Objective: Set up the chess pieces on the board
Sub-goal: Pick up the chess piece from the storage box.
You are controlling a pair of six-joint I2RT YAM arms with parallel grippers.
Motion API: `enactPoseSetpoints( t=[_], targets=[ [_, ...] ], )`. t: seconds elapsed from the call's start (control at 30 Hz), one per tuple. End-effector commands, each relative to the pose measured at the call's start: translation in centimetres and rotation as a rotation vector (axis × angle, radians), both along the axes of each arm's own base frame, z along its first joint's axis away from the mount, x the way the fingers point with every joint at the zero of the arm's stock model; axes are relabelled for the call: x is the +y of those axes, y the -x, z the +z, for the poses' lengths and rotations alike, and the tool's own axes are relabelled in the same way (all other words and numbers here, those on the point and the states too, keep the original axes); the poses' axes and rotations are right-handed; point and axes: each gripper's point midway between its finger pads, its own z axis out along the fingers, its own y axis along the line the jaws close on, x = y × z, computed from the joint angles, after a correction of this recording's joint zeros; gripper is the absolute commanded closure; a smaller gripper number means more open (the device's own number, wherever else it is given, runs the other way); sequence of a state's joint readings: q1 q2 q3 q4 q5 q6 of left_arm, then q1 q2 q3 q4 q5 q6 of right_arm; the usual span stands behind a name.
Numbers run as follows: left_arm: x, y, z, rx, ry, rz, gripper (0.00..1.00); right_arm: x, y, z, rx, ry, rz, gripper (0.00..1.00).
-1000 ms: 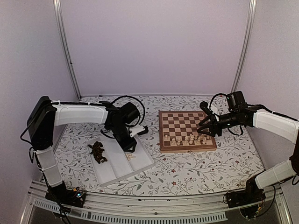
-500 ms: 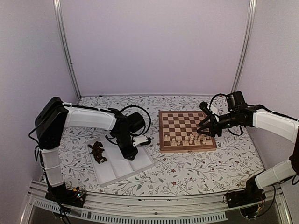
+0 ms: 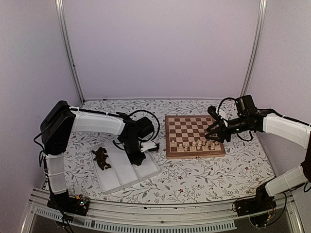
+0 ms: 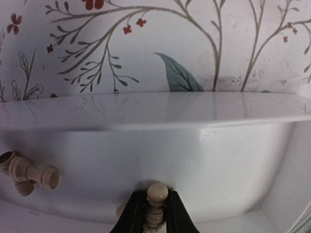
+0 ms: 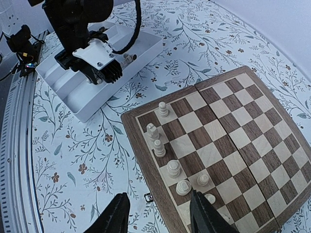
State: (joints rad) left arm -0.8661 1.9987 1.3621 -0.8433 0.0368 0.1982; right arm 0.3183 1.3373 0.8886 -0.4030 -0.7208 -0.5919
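Observation:
The board [image 3: 168,145] lies right of centre, with several pale cream chess pieces [image 3: 197,144] standing on its near rows; they also show in the right wrist view [image 5: 174,168]. My left gripper [image 3: 138,158] is down in the right compartment of the white tray [image 3: 121,178]. In the left wrist view it [image 4: 156,213] is shut on a cream pawn [image 4: 157,193]. Other cream pieces [image 4: 29,174] lie to its left in the tray. Dark brown pieces [image 3: 101,158] are heaped in the tray's left compartment. My right gripper [image 3: 211,135] is open and empty above the board's near right part [image 5: 158,216].
The tray's wall [image 4: 155,141] rises right in front of the left gripper. The board's rim [image 5: 146,160] lies under the right fingers. The flower-patterned table cover [image 3: 194,177] surrounds both. Metal posts stand at the back corners.
My left arm has swung right and lower into the tray's right compartment, over the cream pieces. The right arm has not moved.

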Motion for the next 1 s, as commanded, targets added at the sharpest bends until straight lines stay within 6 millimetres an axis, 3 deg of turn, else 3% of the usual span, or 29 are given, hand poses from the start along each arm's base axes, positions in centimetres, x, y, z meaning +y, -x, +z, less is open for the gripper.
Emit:
enactPoseSetpoints(
  t=[0.0,0.17,0.27,0.57,0.77,0.97],
  targets=[
    [-1.3,0.4,1.3,-0.006,0.062,-0.001,0.95,0.3,0.6,0.3,0.015,-0.023,0.024,0.54],
    [-3.3,0.1,7.1,-0.070,0.303,0.003,0.95,1.2,1.3,2.0,0.012,-0.074,0.073,0.57],
    [-4.2,0.7,9.3,-0.060,0.446,-0.013,0.95,2.9,2.4,2.9,0.012,-0.077,0.148,0.58],
    [-5.9,2.1,13.4,-0.086,0.759,-0.074,0.93,10.1,4.2,4.6,0.010,-0.045,0.343,0.61],
    [-6.0,4.5,16.9,0.114,1.017,-0.149,0.89,14.6,7.3,4.1,-0.033,0.019,0.528,0.61],
    [-6.0,6.4,17.3,0.255,1.060,-0.216,0.89,17.7,10.0,5.7,-0.126,0.025,0.709,0.57]
  ],
)
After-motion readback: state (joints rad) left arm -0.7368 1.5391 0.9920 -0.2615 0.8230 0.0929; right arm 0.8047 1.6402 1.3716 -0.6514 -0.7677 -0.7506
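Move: The pale chess piece already pinched by the left fingers just above the box floor is bound for the open right gripper, some 30 cm to that hand's right, about 5 cm ahead and 15 cm up. A few loose pieces lie about 9 cm straight ahead of the left hand. From the right hand the held piece is roughly 30 cm left, 5 cm back and 15 cm below; the chess board's middle is about 12 cm ahead, 1 cm left and 16 cm below. The chess piece, still pinched, is lifted about 15 cm out of the storage box by the left hand, drifting some 5 cm right and back towards the right gripper while the fingers tilt from straight down to point right and down. From about a third of the way through, the right hand comes to meet the piece, mainly left and also back, turning counter-clockwise, its fingers staying open. ##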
